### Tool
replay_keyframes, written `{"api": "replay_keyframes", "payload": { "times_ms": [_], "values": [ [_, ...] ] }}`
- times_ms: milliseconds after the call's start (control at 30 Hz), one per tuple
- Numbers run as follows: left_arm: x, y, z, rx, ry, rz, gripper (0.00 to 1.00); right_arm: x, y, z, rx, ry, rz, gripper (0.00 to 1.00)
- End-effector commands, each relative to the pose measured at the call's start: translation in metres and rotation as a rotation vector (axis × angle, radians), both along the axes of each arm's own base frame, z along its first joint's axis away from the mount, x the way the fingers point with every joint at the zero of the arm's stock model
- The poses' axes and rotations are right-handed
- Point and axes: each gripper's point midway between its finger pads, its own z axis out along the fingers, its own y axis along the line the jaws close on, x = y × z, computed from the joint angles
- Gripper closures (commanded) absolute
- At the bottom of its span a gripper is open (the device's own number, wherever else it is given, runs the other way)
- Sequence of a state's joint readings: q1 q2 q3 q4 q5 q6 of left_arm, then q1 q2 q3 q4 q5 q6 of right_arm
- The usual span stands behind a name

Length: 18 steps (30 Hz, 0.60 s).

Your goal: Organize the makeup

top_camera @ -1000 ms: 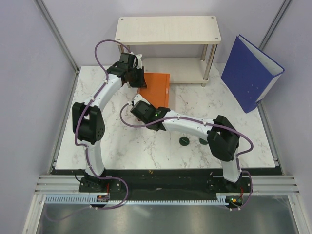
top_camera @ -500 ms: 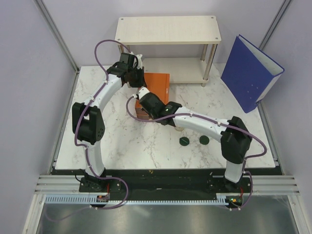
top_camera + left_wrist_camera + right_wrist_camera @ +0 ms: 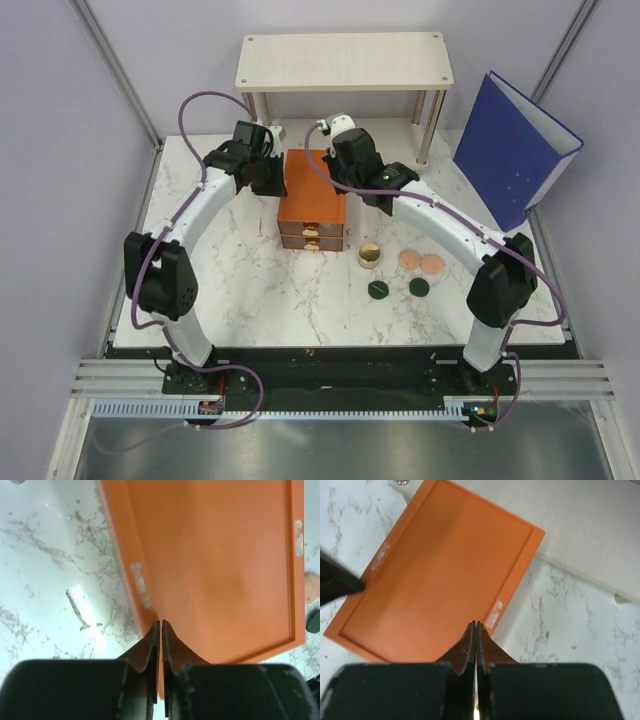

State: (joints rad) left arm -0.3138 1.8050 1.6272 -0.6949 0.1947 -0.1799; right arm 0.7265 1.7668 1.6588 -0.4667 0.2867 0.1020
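The round gold compact (image 3: pixel 370 256) stands on the table right of the orange drawer box (image 3: pixel 313 200). Two peach-pink discs (image 3: pixel 410 258) lie beside it, and two dark green discs (image 3: pixel 377 290) lie in front. One peach disc (image 3: pixel 311 586) and one green disc (image 3: pixel 314 621) also show at the right edge of the left wrist view. My left gripper (image 3: pixel 277 184) is shut and empty, its tips (image 3: pixel 160 623) over the box's left edge. My right gripper (image 3: pixel 340 182) is shut and empty, its tips (image 3: pixel 476 624) over the box top (image 3: pixel 440 575) near its right edge. The cream tube and grey stick are out of view.
A pale wooden shelf unit (image 3: pixel 345 60) stands at the back; its lower board (image 3: pixel 580 525) lies just behind the box. A big blue binder (image 3: pixel 515 150) leans at the back right. The box's drawer fronts (image 3: pixel 312 236) face the near side and are closed.
My right arm swung from in front of the box up to its back right, uncovering the compact and the discs. My left gripper shifted a little left along the box.
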Motion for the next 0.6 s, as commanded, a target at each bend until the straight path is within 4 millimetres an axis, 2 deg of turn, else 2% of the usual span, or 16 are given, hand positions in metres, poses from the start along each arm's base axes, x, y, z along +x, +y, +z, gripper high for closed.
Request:
{"api": "replay_keyframes", "payload": {
  "times_ms": [0,33,67,100,133,167,200,267,300,333,400,533,567],
  "values": [
    [-0.028,0.022,0.031,0.027,-0.082,0.001,0.72,0.029,0.019,0.002,0.096,0.036,0.084,1.00],
    [-0.031,0.017,0.037,-0.006,-0.105,-0.007,0.65,0.039,0.022,-0.002,0.093,0.051,0.085,1.00],
    [-0.044,0.020,0.040,-0.020,-0.117,-0.006,0.59,0.044,0.022,-0.002,0.100,0.060,0.087,1.00],
    [-0.051,0.018,0.042,-0.040,-0.126,-0.014,0.47,0.050,0.022,-0.004,0.119,0.077,0.106,1.00],
    [-0.054,0.016,0.046,-0.059,-0.147,-0.016,0.41,0.056,0.025,-0.007,0.126,0.089,0.110,1.00],
    [-0.068,0.019,0.048,-0.069,-0.162,-0.017,0.35,0.061,0.024,-0.009,0.132,0.091,0.108,1.00],
    [-0.075,0.016,0.048,-0.086,-0.167,-0.031,0.25,0.062,0.029,-0.018,0.140,0.121,0.131,1.00],
    [-0.090,0.014,0.049,-0.119,-0.189,-0.058,0.15,0.062,0.034,-0.022,0.152,0.137,0.146,1.00],
    [-0.098,0.009,0.048,-0.145,-0.186,-0.089,0.14,0.062,0.034,-0.033,0.146,0.163,0.152,1.00],
    [-0.106,0.007,0.038,-0.155,-0.163,-0.107,0.12,0.060,0.037,-0.038,0.155,0.184,0.161,1.00],
    [-0.115,-0.002,0.037,-0.201,-0.154,-0.143,0.09,0.057,0.039,-0.054,0.158,0.229,0.172,1.00],
    [-0.135,-0.014,0.020,-0.270,-0.066,-0.187,0.07,0.048,0.045,-0.071,0.185,0.296,0.197,1.00],
    [-0.134,-0.015,0.018,-0.283,-0.073,-0.187,0.07,0.047,0.046,-0.075,0.187,0.309,0.201,1.00]
  ]
}}
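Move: The box's drawer handles, at the middle of its front, lie about 9 cm back from the left hand, 7 cm to its right and some 7 cm below. The middle of the box's orange top is some 6 cm ahead of the right hand, 7 cm to its left and 7 cm below. From the left hand, the gold tin sits about 10 cm back and 23 cm right, the green compact roughly 19 cm back and 25 cm right, both about 10 cm below. Off the box's left edge and back past its front goes the left hand, about 12 cm, rising a few centimetres and then starting to sink, its nearly shut fingers spreading wide near the drawer handles' side. Over the orange top, the right hand reaches forward and then mainly sinks about 7 cm with a little left, fingers shut and tipping steeper, until the tips are at or just above the surface. ##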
